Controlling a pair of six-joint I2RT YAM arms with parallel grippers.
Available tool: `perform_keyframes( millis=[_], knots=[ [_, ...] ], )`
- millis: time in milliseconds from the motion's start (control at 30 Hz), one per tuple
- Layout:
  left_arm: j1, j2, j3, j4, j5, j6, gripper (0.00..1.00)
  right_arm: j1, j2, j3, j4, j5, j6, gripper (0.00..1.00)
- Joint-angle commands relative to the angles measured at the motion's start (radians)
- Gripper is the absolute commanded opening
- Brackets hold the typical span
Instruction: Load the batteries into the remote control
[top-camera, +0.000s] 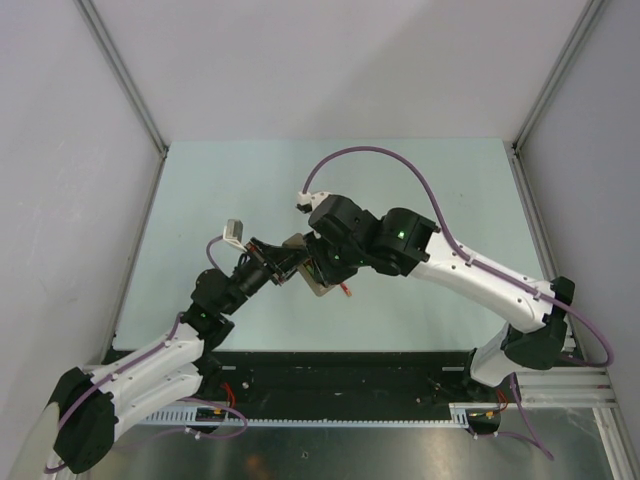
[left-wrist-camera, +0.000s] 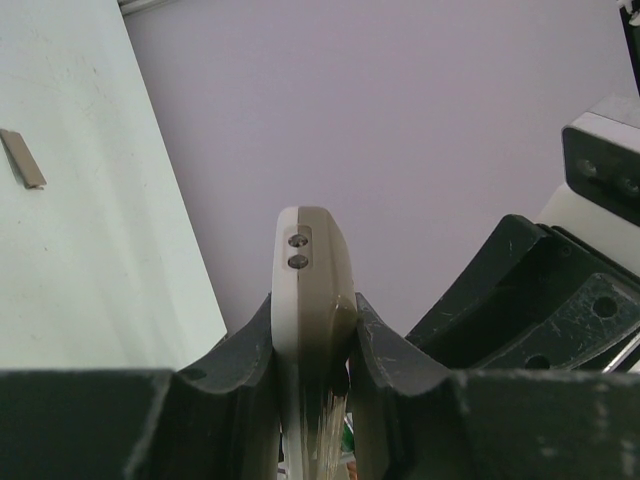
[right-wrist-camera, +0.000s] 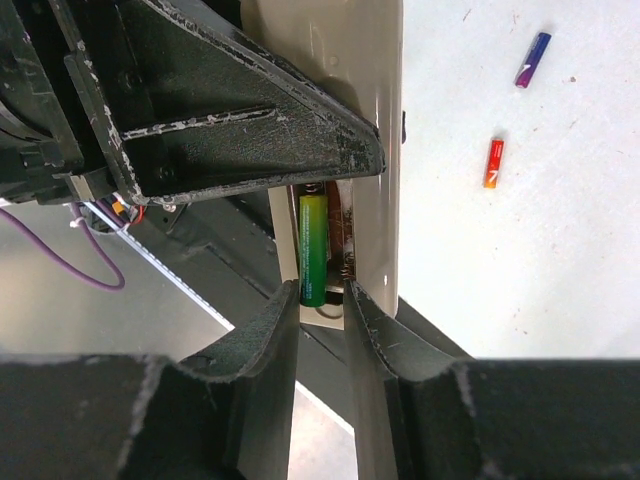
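Observation:
The pale remote control (left-wrist-camera: 312, 250) is held off the table, edge-on, with my left gripper (left-wrist-camera: 313, 300) shut on it. In the right wrist view its back (right-wrist-camera: 372, 120) faces me with the battery bay uncovered. A green battery (right-wrist-camera: 312, 248) lies in the left slot, and a bare spring contact shows beside it. My right gripper (right-wrist-camera: 322, 296) stands narrowly open at the bay's lower end. Its left fingertip is against the battery's end and a gap separates the battery from the right one. A dark blue battery (right-wrist-camera: 533, 60) and a red battery (right-wrist-camera: 493, 163) lie apart on the table. Both grippers meet mid-table (top-camera: 310, 268).
A small flat grey cover piece (left-wrist-camera: 22, 158) lies on the pale green table (top-camera: 420, 180), left of the left gripper. Grey walls close the table in on three sides. The black base rail (top-camera: 350, 375) runs along the near edge.

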Motion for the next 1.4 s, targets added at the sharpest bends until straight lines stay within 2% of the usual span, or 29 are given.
perform_keyframes(
  millis=[0, 267, 433, 533, 633, 667, 1000, 1367],
  knots=[
    [0.004, -0.032, 0.023, 0.102, 0.030, -0.017, 0.00, -0.004, 0.028, 0.044, -0.104, 0.064, -0.055, 0.29],
    [0.004, -0.023, 0.028, 0.101, 0.043, -0.017, 0.00, 0.007, 0.044, 0.043, -0.100, 0.050, -0.073, 0.28],
    [0.004, -0.023, 0.028, 0.098, 0.046, -0.017, 0.00, 0.013, 0.060, 0.044, -0.101, 0.047, -0.084, 0.22],
    [0.002, -0.018, 0.031, 0.095, 0.050, -0.019, 0.00, 0.014, 0.071, 0.040, -0.104, 0.041, -0.093, 0.14],
    [0.004, -0.009, 0.033, 0.095, 0.058, -0.019, 0.00, 0.016, 0.066, 0.036, -0.100, 0.056, -0.095, 0.01],
    [0.004, -0.004, 0.034, 0.095, 0.059, -0.017, 0.00, 0.014, 0.060, 0.038, -0.098, 0.061, -0.093, 0.00],
    [0.016, 0.051, 0.051, 0.096, 0.104, -0.011, 0.00, 0.020, -0.038, 0.009, -0.043, 0.055, -0.069, 0.00],
    [0.030, 0.066, 0.042, 0.127, 0.156, 0.017, 0.00, 0.040, 0.006, 0.013, -0.069, 0.009, -0.090, 0.00]
  ],
)
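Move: The green battery lies in the open compartment of the remote control, its middle roughly 2 cm ahead of the right hand, 2 cm to its left and 2 cm below, its near end by the parted fingertips. The remote's middle is about 4 cm ahead, 3 cm left. On the table some 23 cm below, the red battery is about 12 cm ahead and 6 cm right, the blue battery 22 cm ahead and 3 cm right. From the left hand, the green battery is about 3 cm back and 3 cm right. The green battery's near end is what the right fingers shut on as that hand sinks about 1.5 cm, tilting slightly; they close almost fully. Nearly shut, they rise about 1 cm, shift 1 cm right, then draw back 1 cm. The left hand keeps its grip on the remote, dips about 1.5 cm, comes half-way back up, edging right and turning some 5 degrees clockwise. ##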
